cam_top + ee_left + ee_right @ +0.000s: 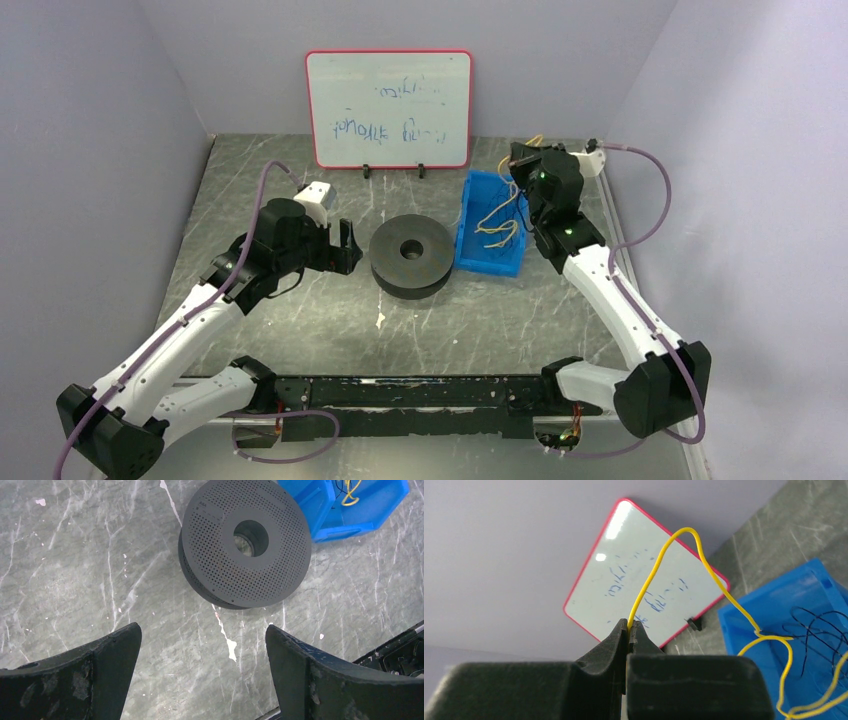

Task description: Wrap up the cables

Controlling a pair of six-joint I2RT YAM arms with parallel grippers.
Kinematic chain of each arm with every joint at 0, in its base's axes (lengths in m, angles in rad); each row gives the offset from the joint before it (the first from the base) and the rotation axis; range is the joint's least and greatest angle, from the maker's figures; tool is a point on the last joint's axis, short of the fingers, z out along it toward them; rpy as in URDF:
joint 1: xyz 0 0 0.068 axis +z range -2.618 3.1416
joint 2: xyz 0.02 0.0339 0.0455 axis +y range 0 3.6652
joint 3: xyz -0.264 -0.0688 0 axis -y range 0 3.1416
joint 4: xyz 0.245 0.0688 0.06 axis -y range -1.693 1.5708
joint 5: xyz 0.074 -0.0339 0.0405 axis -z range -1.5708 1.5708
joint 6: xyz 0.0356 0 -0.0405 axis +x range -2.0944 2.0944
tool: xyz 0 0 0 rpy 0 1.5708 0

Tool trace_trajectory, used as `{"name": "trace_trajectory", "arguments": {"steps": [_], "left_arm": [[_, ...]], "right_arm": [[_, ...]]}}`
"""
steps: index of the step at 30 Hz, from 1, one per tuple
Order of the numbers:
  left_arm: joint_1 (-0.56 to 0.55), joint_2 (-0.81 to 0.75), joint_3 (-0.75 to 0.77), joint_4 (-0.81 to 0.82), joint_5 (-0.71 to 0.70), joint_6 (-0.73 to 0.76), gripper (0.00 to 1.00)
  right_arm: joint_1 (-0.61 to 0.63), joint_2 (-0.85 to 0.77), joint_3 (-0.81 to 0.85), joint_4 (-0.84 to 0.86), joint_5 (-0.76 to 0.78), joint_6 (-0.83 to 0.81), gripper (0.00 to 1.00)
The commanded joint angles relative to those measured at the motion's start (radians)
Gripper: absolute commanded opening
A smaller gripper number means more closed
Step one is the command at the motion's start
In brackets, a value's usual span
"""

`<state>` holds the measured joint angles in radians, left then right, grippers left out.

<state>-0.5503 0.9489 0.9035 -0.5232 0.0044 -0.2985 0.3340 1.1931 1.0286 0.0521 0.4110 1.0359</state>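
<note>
Thin yellow cables (500, 220) lie tangled in a blue bin (467, 235) right of centre. My right gripper (630, 625) is shut on one yellow cable (659, 565), which arcs up from the closed fingertips and drops back into the blue bin (744, 630). In the top view the right gripper (522, 160) hangs above the bin's far end. A dark perforated spool (411, 256) lies flat mid-table. My left gripper (350, 250) stands wide open just left of that spool (245, 540), with bare table between its fingers (107, 655).
A red-framed whiteboard (389, 108) stands at the back of the table. Thin black wires (814, 630) also lie in the bin. Purple walls close in both sides. A black rail (420, 392) runs along the near edge between the arm bases.
</note>
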Motion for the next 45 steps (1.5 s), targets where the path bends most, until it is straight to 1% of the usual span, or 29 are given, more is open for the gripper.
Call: {"name": "trace_trajectory", "arguments": {"steps": [1, 8, 16, 31, 41, 45], "left_arm": [[0.009, -0.005, -0.008, 0.02, 0.005, 0.015, 0.98], [0.01, -0.009, -0.009, 0.02, 0.002, 0.015, 0.98], [0.01, -0.012, -0.008, 0.019, 0.001, 0.015, 0.98], [0.01, -0.021, -0.01, 0.02, 0.001, 0.018, 0.97], [0.01, -0.021, -0.01, 0.023, 0.001, 0.016, 0.97], [0.01, -0.026, -0.011, 0.028, 0.004, 0.016, 0.97]], "right_arm": [[-0.003, -0.043, 0.055, 0.078, -0.013, -0.095, 0.0], [-0.003, -0.076, 0.063, 0.136, -0.057, -0.124, 0.0], [-0.002, -0.083, 0.063, 0.151, -0.091, -0.121, 0.0], [-0.003, -0.116, 0.094, 0.147, -0.186, -0.185, 0.0], [-0.002, -0.168, 0.144, 0.127, -0.326, -0.256, 0.0], [-0.003, -0.186, 0.156, 0.107, -0.394, -0.311, 0.0]]}}
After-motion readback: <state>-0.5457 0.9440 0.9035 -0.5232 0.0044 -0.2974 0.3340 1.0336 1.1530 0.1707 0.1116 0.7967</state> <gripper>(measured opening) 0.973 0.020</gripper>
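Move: The yellow cable is already pinched in the right hand and trails down to a loose bundle in the blue box, whose middle lies about 30 cm below that hand, 3 cm to its left and barely behind it. The spool stands some 24 cm left of the hand, 10 cm back and 27 cm lower. From the idle left hand the box is about 15 cm ahead, 33 cm to the right and 18 cm below. The yellow cable is drawn higher above the blue box by the right hand, its fingers staying shut on it. The hand climbs some 14 cm, quickly at first, then at a crawl, then faster again while also pulling back about 6 cm; the wrist tips the fingertips up by some 20 degrees and swings them counter-clockwise. ##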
